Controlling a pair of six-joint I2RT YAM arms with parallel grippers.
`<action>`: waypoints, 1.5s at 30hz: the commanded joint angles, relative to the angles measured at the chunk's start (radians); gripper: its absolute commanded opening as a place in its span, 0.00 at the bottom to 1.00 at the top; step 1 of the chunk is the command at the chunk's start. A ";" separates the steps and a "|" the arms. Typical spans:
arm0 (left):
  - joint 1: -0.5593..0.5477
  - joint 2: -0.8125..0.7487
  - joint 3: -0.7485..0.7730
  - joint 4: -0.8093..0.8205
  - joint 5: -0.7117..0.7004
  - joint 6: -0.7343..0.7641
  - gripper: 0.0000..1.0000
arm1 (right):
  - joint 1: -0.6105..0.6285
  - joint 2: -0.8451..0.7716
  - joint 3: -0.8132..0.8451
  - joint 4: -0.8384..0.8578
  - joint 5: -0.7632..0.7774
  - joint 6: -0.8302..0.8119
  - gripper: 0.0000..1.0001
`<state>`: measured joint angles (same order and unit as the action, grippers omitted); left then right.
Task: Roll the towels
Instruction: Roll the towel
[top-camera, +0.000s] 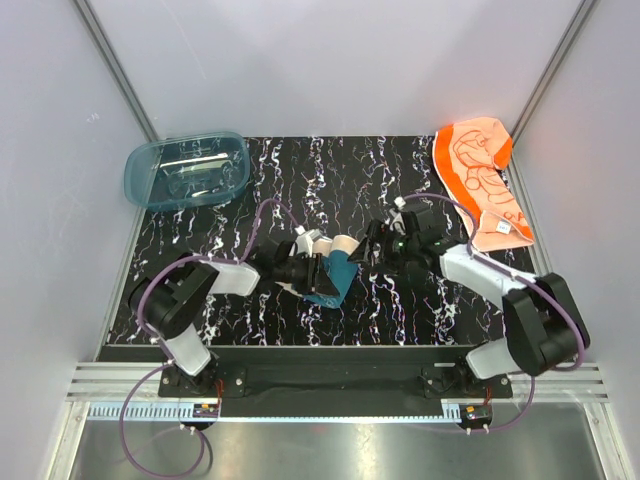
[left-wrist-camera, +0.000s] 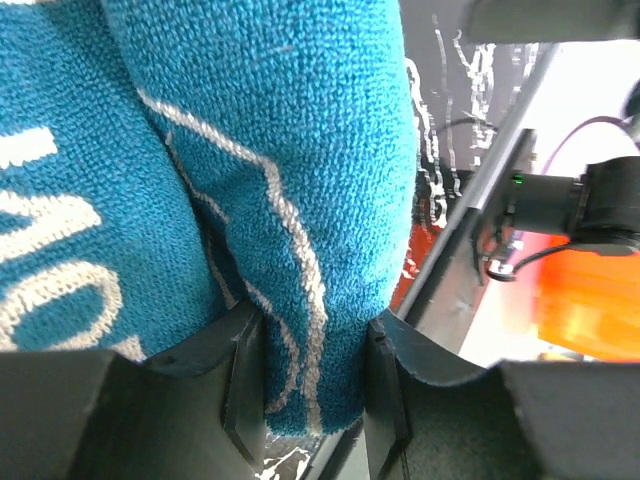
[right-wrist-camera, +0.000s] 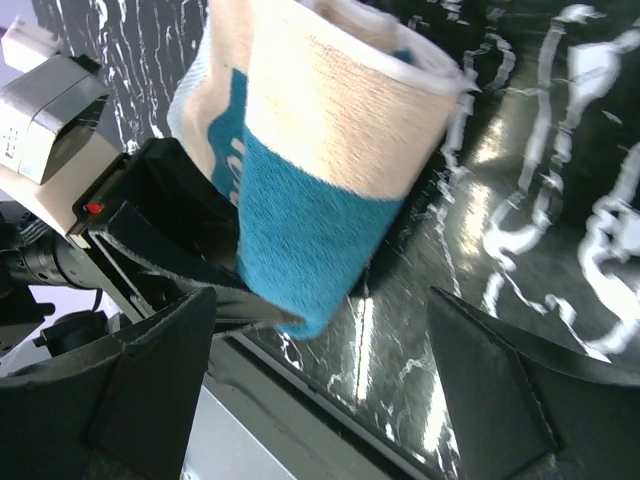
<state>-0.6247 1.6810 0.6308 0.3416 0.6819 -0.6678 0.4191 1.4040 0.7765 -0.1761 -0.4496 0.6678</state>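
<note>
The teal-blue towel (top-camera: 336, 276) is a rolled bundle with a cream band, held just above the black marbled table near its middle. My left gripper (top-camera: 318, 272) is shut on it. In the left wrist view both black fingers (left-wrist-camera: 243, 380) press the teal cloth (left-wrist-camera: 290, 150) between them, and my left gripper (left-wrist-camera: 312, 385) pinches the roll's lower end. My right gripper (top-camera: 374, 246) stands open just right of the roll. In its wrist view the roll (right-wrist-camera: 320, 170) hangs ahead of the wide-spread right gripper (right-wrist-camera: 320, 315), untouched. The orange towel (top-camera: 482, 180) lies spread at the back right corner.
A translucent blue plastic tub (top-camera: 186, 170) sits at the back left corner. The table's front edge (top-camera: 330, 352) runs close below the roll. White walls and metal frame posts close in on both sides.
</note>
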 joint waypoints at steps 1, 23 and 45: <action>0.014 0.045 -0.029 0.079 0.116 -0.085 0.22 | 0.056 0.068 0.004 0.167 -0.021 0.032 0.92; 0.034 -0.042 0.015 -0.127 0.009 -0.023 0.66 | 0.132 0.282 0.007 0.259 0.150 0.110 0.31; -0.497 -0.273 0.330 -0.725 -1.088 0.367 0.91 | 0.264 0.335 0.325 -0.358 0.367 0.056 0.30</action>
<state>-1.0824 1.3773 0.9489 -0.3832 -0.2226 -0.3702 0.6704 1.7229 1.0798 -0.4202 -0.1383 0.7410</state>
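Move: My left hand already pinches the near end of the part-rolled towel; the roll's middle lies about 3 cm ahead and 3 cm to its right, roughly level. From my open right hand, the part of the roll's edge it goes for is some 6 cm left, straight level with it fore and aft, and 7 cm below. The pinched end is about 12 cm left, 6 cm back and 6 cm below that hand; the orange towel lies some 13 cm ahead, 23 cm right, 8 cm down. I bring my right hand left about 5 cm and down nearly 6 cm onto the roll's edge, close on the terry and keep it pinched, tipping the fingers some 20 degrees more steeply down. My left hand holds until that grip is made, then opens wide, backs off 3 cm to the left, climbs and swings back right to hover over the near end, its fingertips tipping downward. ##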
